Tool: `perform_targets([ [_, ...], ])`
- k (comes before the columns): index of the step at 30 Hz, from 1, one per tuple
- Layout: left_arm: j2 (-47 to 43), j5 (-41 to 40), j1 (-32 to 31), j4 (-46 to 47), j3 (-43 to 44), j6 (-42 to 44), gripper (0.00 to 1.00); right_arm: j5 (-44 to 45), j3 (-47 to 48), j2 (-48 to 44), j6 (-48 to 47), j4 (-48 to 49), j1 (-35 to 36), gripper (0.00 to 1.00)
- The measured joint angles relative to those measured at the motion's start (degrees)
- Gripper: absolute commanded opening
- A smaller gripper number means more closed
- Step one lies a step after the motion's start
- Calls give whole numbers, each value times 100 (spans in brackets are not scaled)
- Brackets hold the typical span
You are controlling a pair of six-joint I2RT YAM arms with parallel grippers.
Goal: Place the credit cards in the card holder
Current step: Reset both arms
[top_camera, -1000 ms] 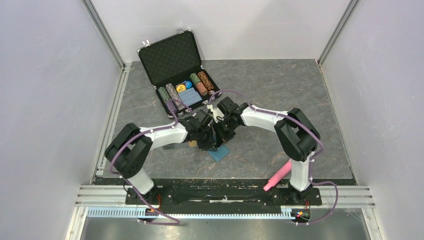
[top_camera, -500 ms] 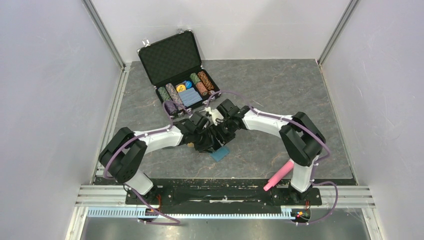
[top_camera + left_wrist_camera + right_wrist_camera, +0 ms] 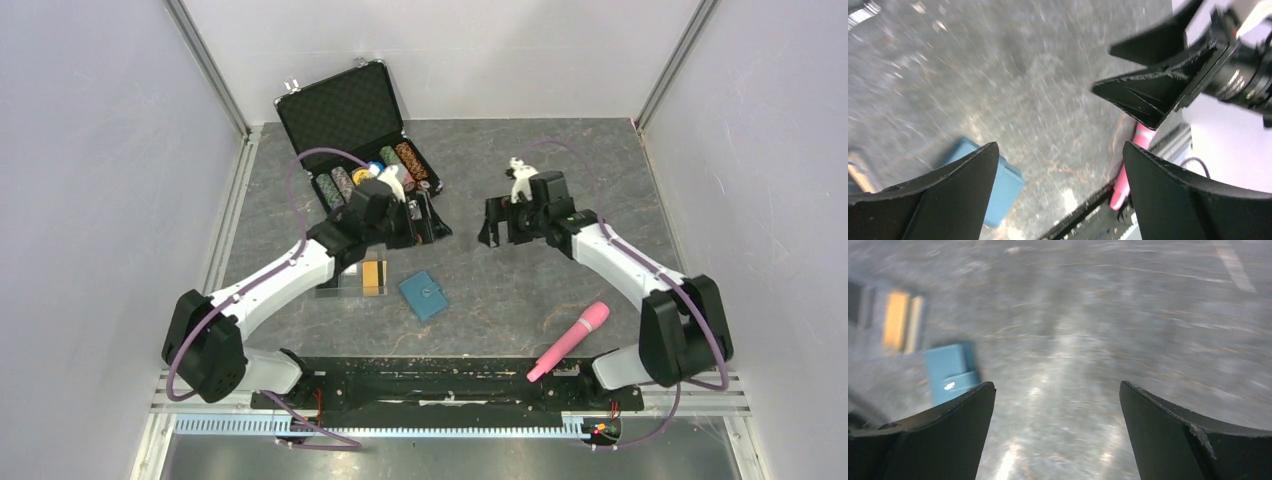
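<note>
The teal-blue card holder lies folded shut on the grey table, its snap up, apart from both arms. It also shows as the card holder and as the card holder. Gold-orange credit cards sit left of it in a clear box; the right wrist view blurs these cards. My left gripper hovers open by the briefcase, my right gripper open across from it. In its wrist view the left gripper holds nothing, and neither does the right gripper.
An open black chip briefcase with rows of poker chips stands at the back left. A clear plastic box holds the cards. A pink stick lies near the front right. White walls enclose the table.
Both grippers were shut together over the card holder; they have opened wide, lifted and swung apart toward the back. The card holder now lies uncovered and closed.
</note>
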Motion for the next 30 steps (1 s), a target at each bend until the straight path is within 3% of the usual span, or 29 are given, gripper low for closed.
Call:
perform_targets([
  [5, -240, -538, 706, 85, 13, 691, 100, 1609, -647, -573, -251, 326, -411, 98],
  [8, -739, -1622, 964, 417, -551, 1222, 100, 2015, -1364, -837, -345, 813, -868, 98],
  [12, -1346, -3038, 1204, 1340, -1733, 2059, 100, 2702, -2962, -1692, -452, 2017, -1405, 98],
  [15, -1292, -3453, 1628, 1670, -2282, 2398, 100, 3303, -4487, -2514, -868, 3491, -1443, 98],
  [18, -1058, -3364, 2210, 1982, -2614, 2629, 100, 3648, -5418, -2605, -1056, 4791, -1517, 97],
  [21, -758, -3038, 2732, 2389, -2629, 2874, 100, 3753, -5440, -2144, -1121, 5687, -1650, 97],
  [30, 372, -2319, 3038, 4669, -3322, 3856, 100, 3394, -5440, -752, -1705, 8083, -1759, 98],
])
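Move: Back about 7 cm and only 1 cm to the left of the left hand, some 16 cm below, the closed card holder lies on the table; from the right hand it is roughly 19 cm left, 11 cm back and 10 cm down. From the left hand, the card tray lies 13 cm left and 2 cm back, the black tray 22 cm left and 3 cm back, the chip case 12 cm left and 21 cm ahead. From the right hand the pink microphone is 14 cm right and 23 cm back. Parting to their own sides, both empty hands stay wide open and draw away from the card holder. The left swings about 28 cm left and some 9 cm forward, then sinks beside the chip case's near corner; the right sweeps about 23 cm right, dipping and drawing back before easing up and forward. Both wrists turn until the fingers point mostly ahead, left counter-clockwise, right clockwise. ##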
